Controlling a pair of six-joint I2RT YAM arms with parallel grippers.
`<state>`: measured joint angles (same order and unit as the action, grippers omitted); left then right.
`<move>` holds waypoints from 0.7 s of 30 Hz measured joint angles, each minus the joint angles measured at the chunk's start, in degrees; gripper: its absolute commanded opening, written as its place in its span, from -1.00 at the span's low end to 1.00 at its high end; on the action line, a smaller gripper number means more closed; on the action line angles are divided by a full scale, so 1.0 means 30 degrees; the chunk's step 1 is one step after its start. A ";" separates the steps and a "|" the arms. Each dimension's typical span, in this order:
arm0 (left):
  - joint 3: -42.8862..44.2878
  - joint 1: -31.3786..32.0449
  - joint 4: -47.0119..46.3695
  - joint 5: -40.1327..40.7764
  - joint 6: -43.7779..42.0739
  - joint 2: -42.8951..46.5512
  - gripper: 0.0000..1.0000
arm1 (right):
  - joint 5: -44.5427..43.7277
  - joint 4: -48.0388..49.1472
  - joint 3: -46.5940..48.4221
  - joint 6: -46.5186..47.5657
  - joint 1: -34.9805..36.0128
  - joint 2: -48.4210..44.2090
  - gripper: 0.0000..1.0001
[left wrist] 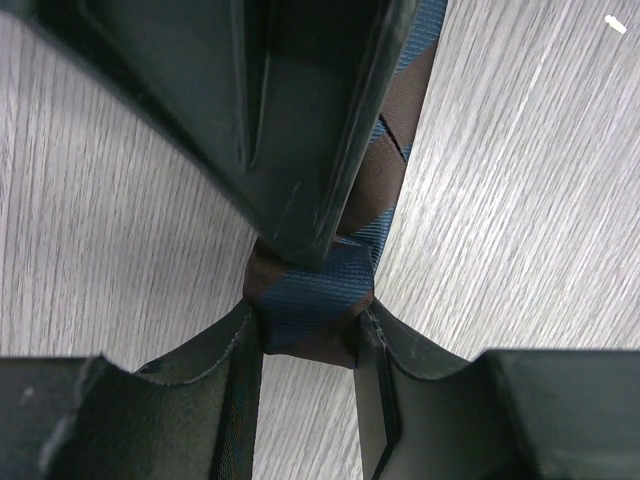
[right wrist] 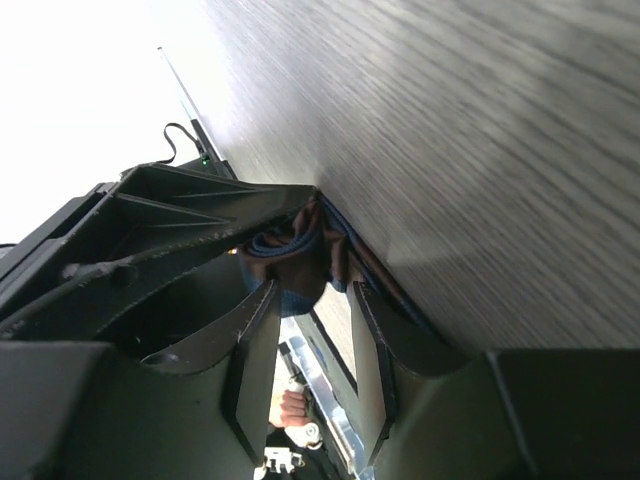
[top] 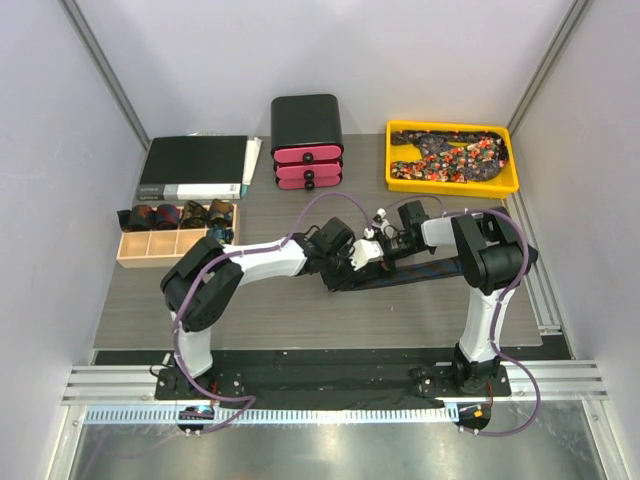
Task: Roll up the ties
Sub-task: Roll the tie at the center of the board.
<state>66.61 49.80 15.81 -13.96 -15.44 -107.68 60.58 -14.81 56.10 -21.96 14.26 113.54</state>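
A dark tie with blue and brown stripes point(top: 420, 272) lies stretched across the table's middle, its left end wound into a small coil. My left gripper point(top: 345, 262) and right gripper point(top: 385, 245) meet at that coil. In the left wrist view my left gripper point(left wrist: 310, 320) is shut on the coil point(left wrist: 320, 295), and a finger of the right gripper point(left wrist: 290, 150) presses on it from above. In the right wrist view my right gripper point(right wrist: 312, 295) has the coil point(right wrist: 295, 255) between its fingertips, with the jaws narrowly apart. More speckled ties point(top: 450, 155) lie in a yellow tray point(top: 452, 187).
A wooden divided box point(top: 178, 252) at the left holds several rolled ties point(top: 165, 215). A black binder point(top: 195, 165) lies behind it. A black chest with pink drawers point(top: 307, 140) stands at the back centre. Walls enclose both sides.
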 measured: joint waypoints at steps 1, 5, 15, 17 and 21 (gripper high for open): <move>0.0168 0.0044 0.0168 0.0066 -0.0007 -0.0095 -0.83 | 0.0000 0.0015 0.0000 -0.0007 0.0000 -0.0044 -0.17; 0.0780 0.0146 0.0860 0.0277 -0.0015 -0.0408 -0.83 | 0.0080 0.0619 -0.0080 -0.0517 0.0007 -0.0233 -0.14; 0.1268 0.0168 0.1486 0.0328 -0.0015 -0.0663 -0.73 | -0.0015 0.1938 -0.0430 -0.0933 0.0554 -0.0379 -0.81; 0.1268 0.0168 0.1501 0.0342 -0.0015 -0.0663 -0.66 | -0.0124 0.1763 -0.0437 -0.0699 0.0554 -0.0379 -0.97; 0.1268 0.0066 0.1494 0.0342 0.0058 -0.0663 -0.56 | -0.0233 0.1566 -0.0437 -0.0270 0.0532 -0.0372 -0.97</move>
<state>70.41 50.00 20.29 -12.93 -15.27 -109.67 59.88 -10.11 54.78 -22.76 15.86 112.42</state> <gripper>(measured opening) 0.369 0.047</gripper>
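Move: Between the left fingers sits the rolled end of the tie, practically at that hand's point. From the open right hand, the roll lies about 3 cm to the left, some 2 cm back and 1 cm lower, just off its fingertips. The tie's flat tail runs away to the right over the board, its middle about 15 cm to the right of the right hand, level with it in reach and 2 cm lower. Lifting barely 1 cm with its fingers still open, the right hand shifts about 1 cm left to the roll, sinks back to nearly its starting height and shuts its fingers almost fully, pinching the tie at the roll's edge. The left hand stays in place and keeps its hold on the roll, turning only a few degrees. ##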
